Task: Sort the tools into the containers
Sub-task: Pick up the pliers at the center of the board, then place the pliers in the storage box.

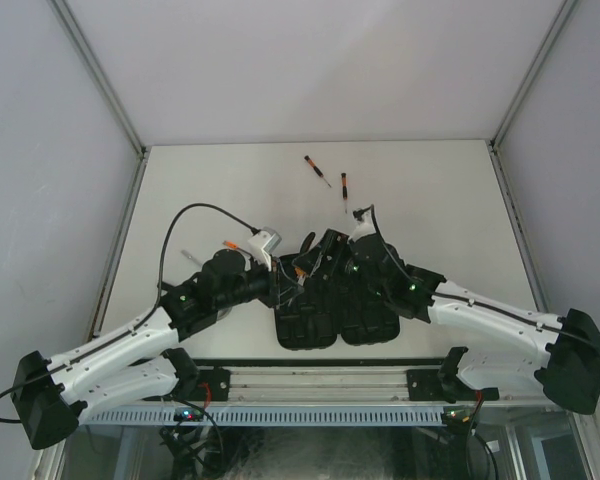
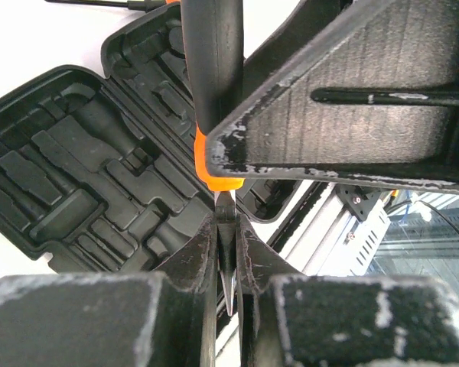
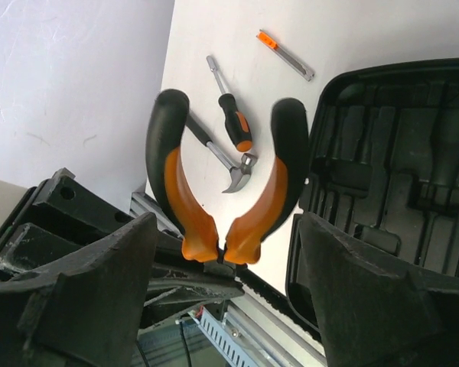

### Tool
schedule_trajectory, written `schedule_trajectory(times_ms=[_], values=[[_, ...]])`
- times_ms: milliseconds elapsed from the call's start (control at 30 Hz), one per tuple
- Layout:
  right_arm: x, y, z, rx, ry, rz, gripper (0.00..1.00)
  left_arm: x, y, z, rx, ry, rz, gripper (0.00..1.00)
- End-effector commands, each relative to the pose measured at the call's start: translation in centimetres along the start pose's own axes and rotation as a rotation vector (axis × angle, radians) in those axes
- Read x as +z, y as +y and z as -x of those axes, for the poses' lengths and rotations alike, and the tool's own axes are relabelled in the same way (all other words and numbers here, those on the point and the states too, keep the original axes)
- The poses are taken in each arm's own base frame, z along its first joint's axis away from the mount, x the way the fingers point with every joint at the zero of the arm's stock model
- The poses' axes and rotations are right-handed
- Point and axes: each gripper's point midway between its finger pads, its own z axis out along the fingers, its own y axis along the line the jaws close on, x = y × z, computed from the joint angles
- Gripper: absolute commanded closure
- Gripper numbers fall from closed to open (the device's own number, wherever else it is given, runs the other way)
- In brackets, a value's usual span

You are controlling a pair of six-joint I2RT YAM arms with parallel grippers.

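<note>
The pliers (image 3: 222, 176) have black-and-orange handles spread in a V. My left gripper (image 2: 228, 267) is shut on their metal nose (image 2: 227, 252) and holds them up over the open black tool case (image 2: 76, 168). My right gripper (image 3: 228, 229) is open, its fingers (image 3: 115, 267) standing wide on either side of the pliers' hinge without touching the handles. From above, both grippers meet at the pliers (image 1: 305, 262) over the case's (image 1: 330, 320) far edge. Two screwdrivers (image 1: 317, 170) lie farther back on the table.
A hammer (image 3: 226, 160), a screwdriver (image 3: 231, 115) and a thin orange-tipped tool (image 3: 285, 53) lie on the table left of the case (image 3: 398, 168). The table's near rail (image 1: 320, 385) runs just in front of the case. Grey walls enclose the table.
</note>
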Motion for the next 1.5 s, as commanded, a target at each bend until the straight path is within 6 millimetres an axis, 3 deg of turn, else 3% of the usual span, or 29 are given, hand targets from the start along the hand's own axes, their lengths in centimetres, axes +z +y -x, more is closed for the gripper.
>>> schedule_trajectory(times_ms=[0,233,367,500,633,1000,1200,1467], values=[[0.0,3.6,1.5,-0.005,-0.033,0.103,0.29,-0.7,-3.2,4.2,0.059,-0.108,-0.106,1.00],[0.6,3.1,1.1,-0.011,-0.022,0.084,0.43,-0.7,-3.5,3.7,0.066,-0.089,-0.129,1.00],[0.6,2.8,1.1,-0.018,-0.024,0.071,0.58,-0.7,-3.5,3.3,0.070,-0.078,-0.137,1.00],[0.3,2.7,1.5,-0.023,-0.039,0.060,0.76,-0.8,-3.4,3.2,0.069,-0.078,-0.135,0.91],[-0.2,2.4,1.9,-0.037,-0.060,0.045,0.86,-0.9,-3.5,3.3,0.065,-0.084,-0.137,0.75],[-2.8,-1.1,4.1,-0.104,-0.133,-0.100,0.94,-1.2,-2.8,3.3,0.027,-0.096,-0.097,0.56],[-5.3,-4.8,5.1,-0.174,-0.129,-0.224,0.95,-1.3,0.3,3.1,-0.004,-0.102,0.074,0.45],[-7.4,-9.7,3.9,-0.272,0.032,-0.348,0.96,-2.1,4.2,2.6,-0.062,-0.144,0.277,0.39]])
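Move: The left fingers still hold the pliers by the jaws, the tool's middle some 4 cm ahead of that hand, 2 cm to its right and about 2 cm above. For the right hand, the pliers stand between its open fingers, about 1 cm to its left, level in height and straight across. From the right hand, the open tool case is centred roughly 8 cm back, 7 cm right and 14 cm below; the large screwdriver lies about 4 cm ahead, 14 cm right and 15 cm below. The right hand eases about 1 cm left and closes on the orange bases of the pliers' handles while the left hand keeps the jaws nearly still, then the left fingers open and let go. The right hand now carries the pliers some 12 cm right and 2–3 cm down, over the case's right half, rolling its left side down about 20 degrees, while the left hand, still opening, ends up about 3 cm left and a little forward. ##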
